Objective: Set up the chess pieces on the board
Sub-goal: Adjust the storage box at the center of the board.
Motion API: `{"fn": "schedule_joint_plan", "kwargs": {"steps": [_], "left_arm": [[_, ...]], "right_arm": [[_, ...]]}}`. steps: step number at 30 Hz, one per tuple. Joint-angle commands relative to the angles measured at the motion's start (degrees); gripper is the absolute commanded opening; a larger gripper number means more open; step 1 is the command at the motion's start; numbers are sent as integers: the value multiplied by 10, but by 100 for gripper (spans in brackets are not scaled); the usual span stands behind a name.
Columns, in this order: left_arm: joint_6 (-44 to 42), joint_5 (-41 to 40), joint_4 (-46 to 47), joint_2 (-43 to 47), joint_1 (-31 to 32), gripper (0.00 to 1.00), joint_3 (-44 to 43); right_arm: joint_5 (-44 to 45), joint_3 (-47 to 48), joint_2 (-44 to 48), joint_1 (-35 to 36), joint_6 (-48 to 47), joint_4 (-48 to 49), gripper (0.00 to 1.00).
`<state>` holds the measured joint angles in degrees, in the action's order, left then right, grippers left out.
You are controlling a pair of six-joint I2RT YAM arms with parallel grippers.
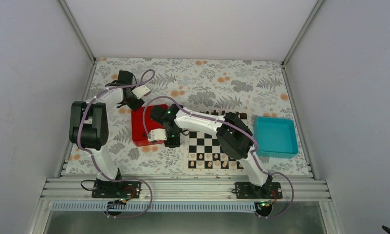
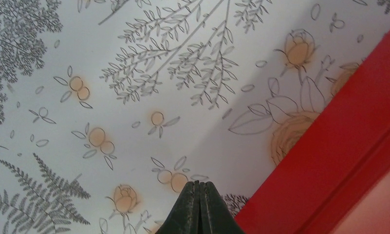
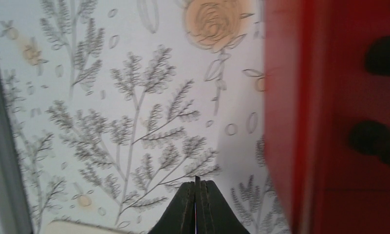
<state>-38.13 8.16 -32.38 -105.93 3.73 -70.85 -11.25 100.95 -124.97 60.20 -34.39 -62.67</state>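
Note:
The board lies at the table's centre right, and my right arm hides part of it. Pale pieces line its near row. Dark chess pieces show blurred inside the red tray at the right of the right wrist view. My right gripper is shut and empty, low over the flowered cloth just off that tray's wall; from above it sits at the tray's near right corner. My left gripper is also shut and empty. It hangs over the cloth beside the tray's far left corner.
The red tray sits left of the board. A teal tray stands right of the board. The flowered cloth covers the table, with white walls on three sides. A metal rail runs along the near edge.

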Motion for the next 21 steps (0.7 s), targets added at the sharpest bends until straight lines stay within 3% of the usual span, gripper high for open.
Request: {"fn": "schedule_joint_plan", "kwargs": {"steps": [1,21], "left_arm": [[-7,10,-17,35,1,2,25],[-22,-8,-33,122,1,2,119]], "right_arm": [[40,7,0,-9,12,51,4],[105,27,17,-78,14,79,4]]}}
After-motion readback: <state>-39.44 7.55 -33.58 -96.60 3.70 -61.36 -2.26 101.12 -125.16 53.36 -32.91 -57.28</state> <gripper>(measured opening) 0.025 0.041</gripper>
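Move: The red storage box's middle lies about 10 cm back and 5 cm to the right of the left hand, whose shut tips stand just beyond its far wall near the left corner. From the right hand it is some 13 cm ahead and 7 cm left, beyond the near wall, both at roughly tip height. The dark chess pieces in the box lie about 9 cm ahead and 6 cm left of the right hand; the chessboard's middle is 24 cm to its right and 5 cm ahead. The right hand, fingers shut, goes forward about 8 cm at a steady low height, drifting some 2 cm right in its second half, comes up against the box's near wall close to the right corner and pushes that side outward, while its wrist tips the fingers about 10 degrees forward and turns slightly clockwise. At the same time the left hand, also shut and without turning, draws back nearly 5 cm against the far wall near the left corner, so that the two work the box round from opposite corners. ##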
